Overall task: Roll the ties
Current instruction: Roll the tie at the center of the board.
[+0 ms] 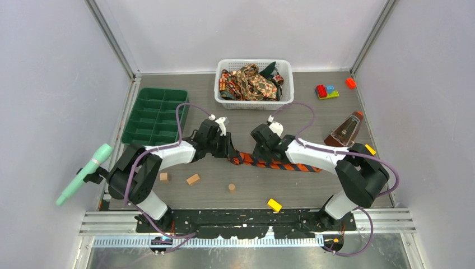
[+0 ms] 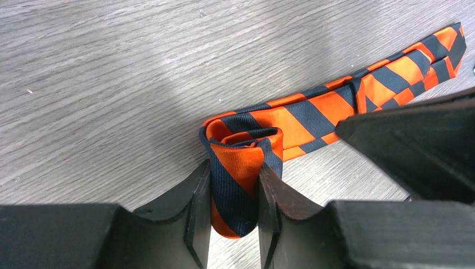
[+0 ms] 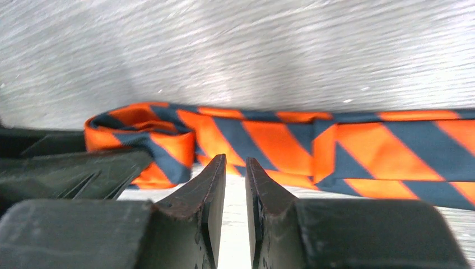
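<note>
An orange-and-dark striped tie [image 1: 280,165] lies flat across the middle of the table, running right from between the two grippers. Its left end is rolled into a small coil [image 2: 246,162]. My left gripper [image 2: 234,171] is shut on that coil, one finger on each side of it. My right gripper [image 3: 235,162] sits just right of the coil, its fingers a narrow gap apart with nothing between them; the tie [image 3: 280,140] lies just beyond its tips. More ties [image 1: 249,81], brown-gold patterned and dark green, lie heaped in the white basket [image 1: 285,67] at the back.
A green compartment tray [image 1: 154,115] stands at the back left. Small wooden blocks [image 1: 193,179] and a yellow block [image 1: 274,205] lie in front of the arms. A metronome [image 1: 344,131] and coloured bricks [image 1: 326,91] are at the right. A mint-green tool [image 1: 84,174] hangs off the left edge.
</note>
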Robot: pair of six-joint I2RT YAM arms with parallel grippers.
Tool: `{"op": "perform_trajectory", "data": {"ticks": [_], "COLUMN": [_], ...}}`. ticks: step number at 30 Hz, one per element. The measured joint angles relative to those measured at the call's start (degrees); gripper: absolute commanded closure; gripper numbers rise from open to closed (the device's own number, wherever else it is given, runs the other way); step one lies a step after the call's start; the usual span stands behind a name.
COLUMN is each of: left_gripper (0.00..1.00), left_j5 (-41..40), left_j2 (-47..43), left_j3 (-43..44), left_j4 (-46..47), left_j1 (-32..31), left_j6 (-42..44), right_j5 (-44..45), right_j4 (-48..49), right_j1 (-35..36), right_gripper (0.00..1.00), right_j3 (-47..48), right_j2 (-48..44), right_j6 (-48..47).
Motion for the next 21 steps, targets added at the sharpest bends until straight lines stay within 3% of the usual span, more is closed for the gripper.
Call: {"op": "perform_trajectory", "data": {"ticks": [10, 21], "left_gripper": [0.69, 0.69], "left_j5": [-0.28, -0.33], "left_j2": [-0.13, -0.46], "left_j3": [0.46, 0.46], "left_j4": [-1.11, -1.7], "left_j1": [0.0, 0.0], "left_j6": [-0.04, -0.15], "right_j5": [12.33, 14.25], "right_j4": [-11.32, -11.65], "right_j1": [-4.52, -6.95], "right_gripper": [0.75, 0.76], "right_j3": [3.76, 3.89], "right_j2": [0.48, 6.58], "right_j6": [-8.39, -12.79]}}
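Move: My right hand, empty, goes for the flat strip of the tie: the strip's middle lies about 10 cm to its right, 1 cm ahead and 4 cm below. The rolled bundle is some 6 cm to its left and 1 cm ahead, slightly lower; a wooden peg stands roughly 10 cm back and 7 cm left. From my left hand, which already grips the bundle, the strip's middle is about 17 cm right and 2 cm back. I sweep my right hand about 10 cm to the right and a little forward, away from the bundle and along above the strip, swinging its fingertips some 25 degrees rightward. Then I drop it about 3 cm to the strip's far edge, fingers unchanged and nearly shut. My left hand stays put and keeps the rolled bundle pinched. ##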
